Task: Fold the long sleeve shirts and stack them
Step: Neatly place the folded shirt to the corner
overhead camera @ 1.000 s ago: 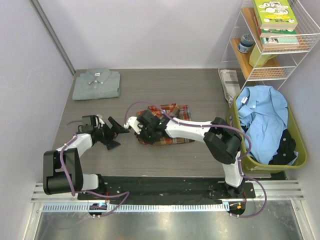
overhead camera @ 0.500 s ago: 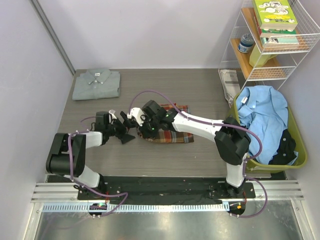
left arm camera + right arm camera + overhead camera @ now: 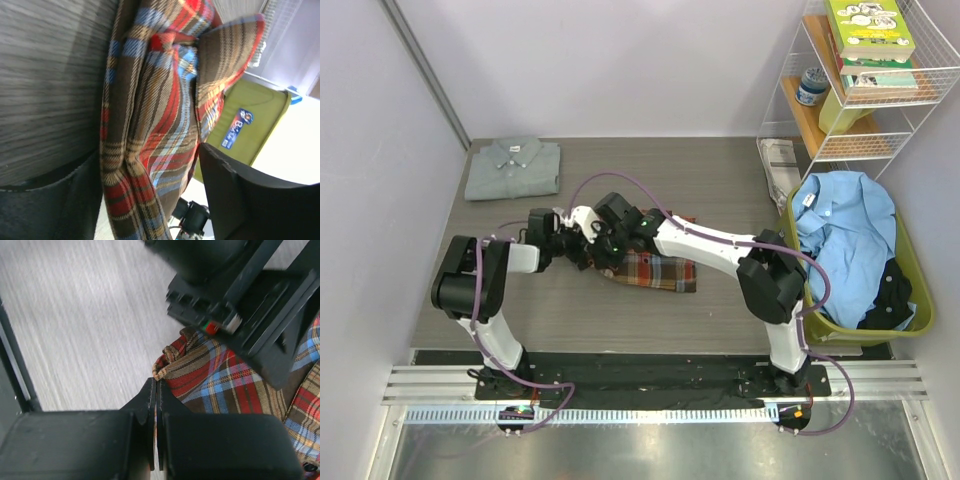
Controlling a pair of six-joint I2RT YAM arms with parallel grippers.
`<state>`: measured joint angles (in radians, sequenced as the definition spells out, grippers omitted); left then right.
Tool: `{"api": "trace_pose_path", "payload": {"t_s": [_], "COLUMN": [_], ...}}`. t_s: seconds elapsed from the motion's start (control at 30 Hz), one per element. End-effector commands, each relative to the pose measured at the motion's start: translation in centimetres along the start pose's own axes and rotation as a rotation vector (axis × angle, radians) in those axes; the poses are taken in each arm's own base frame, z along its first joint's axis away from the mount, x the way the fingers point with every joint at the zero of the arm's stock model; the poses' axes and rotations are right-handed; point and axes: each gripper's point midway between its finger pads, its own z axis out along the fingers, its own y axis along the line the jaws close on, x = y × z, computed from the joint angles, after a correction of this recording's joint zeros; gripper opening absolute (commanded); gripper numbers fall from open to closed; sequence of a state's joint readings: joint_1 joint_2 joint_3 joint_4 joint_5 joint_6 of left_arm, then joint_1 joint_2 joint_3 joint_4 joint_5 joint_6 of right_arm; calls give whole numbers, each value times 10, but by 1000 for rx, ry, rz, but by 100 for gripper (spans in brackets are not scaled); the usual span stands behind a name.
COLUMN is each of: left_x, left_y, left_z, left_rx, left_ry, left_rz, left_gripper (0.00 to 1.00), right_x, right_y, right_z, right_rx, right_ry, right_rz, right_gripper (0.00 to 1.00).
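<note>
The plaid long sleeve shirt (image 3: 655, 268) lies folded at the table's middle, and the pale grey shirt (image 3: 513, 167) lies folded at the back left. My right gripper (image 3: 607, 243) is shut on the plaid shirt's (image 3: 225, 375) left edge, the cloth pinched at its tips (image 3: 157, 382). My left gripper (image 3: 576, 247) comes in from the left, right against the right one. In the left wrist view, that same edge of the plaid shirt (image 3: 155, 115) hangs between the open jaws of the left gripper (image 3: 150, 160), with a gap to the right finger (image 3: 240, 195).
A green basket (image 3: 918, 292) holding a blue shirt (image 3: 845, 235) and dark clothes stands at the right. Behind it is a wire shelf (image 3: 820, 120) with books, and a folded paper (image 3: 779, 163) lies beside it. The left wall runs close to the grey shirt.
My left gripper has travelled right to the plaid shirt's left edge and its jaws have narrowed a little. The right gripper has stayed shut and pulled the edge slightly left.
</note>
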<state>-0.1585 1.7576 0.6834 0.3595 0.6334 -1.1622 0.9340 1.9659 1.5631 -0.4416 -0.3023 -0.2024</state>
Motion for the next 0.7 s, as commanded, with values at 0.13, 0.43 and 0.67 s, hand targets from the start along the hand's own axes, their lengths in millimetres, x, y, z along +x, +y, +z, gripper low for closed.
{"api": "trace_pose_path", "payload": {"t_s": [0.13, 0.43, 0.67], "left_x": [-15, -32, -109], "left_y": [10, 12, -44], "left_z": [1, -13, -34], "left_rx": [-127, -324, -470], "left_ry": [-71, 8, -117], "left_rz": [33, 331, 722], "left_gripper": [53, 0, 0], "right_x": [-50, -59, -25], "right_y": [-8, -30, -102], "right_z": [0, -32, -110], "right_rx": [39, 49, 179], "right_ry": [-125, -140, -159], "right_rz": [16, 116, 264], "right_gripper": [1, 40, 79]}}
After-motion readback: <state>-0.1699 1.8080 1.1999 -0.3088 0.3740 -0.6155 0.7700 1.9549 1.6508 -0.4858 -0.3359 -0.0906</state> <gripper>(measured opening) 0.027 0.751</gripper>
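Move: The plaid shirt's gathered left corner lies between the left hand's open fingers, about 1 cm to the right and 1 cm below their midpoint. The right hand already grips that corner at its fingertips. From the left hand, the plaid shirt's middle is roughly 15 cm right, 3 cm ahead and 4 cm below; the folded gray shirt is some 24 cm ahead, 19 cm left and 4 cm below. Left pinches the plaid corner, then draws it forward some 6 cm, rising; right lets go, moving forward too. ##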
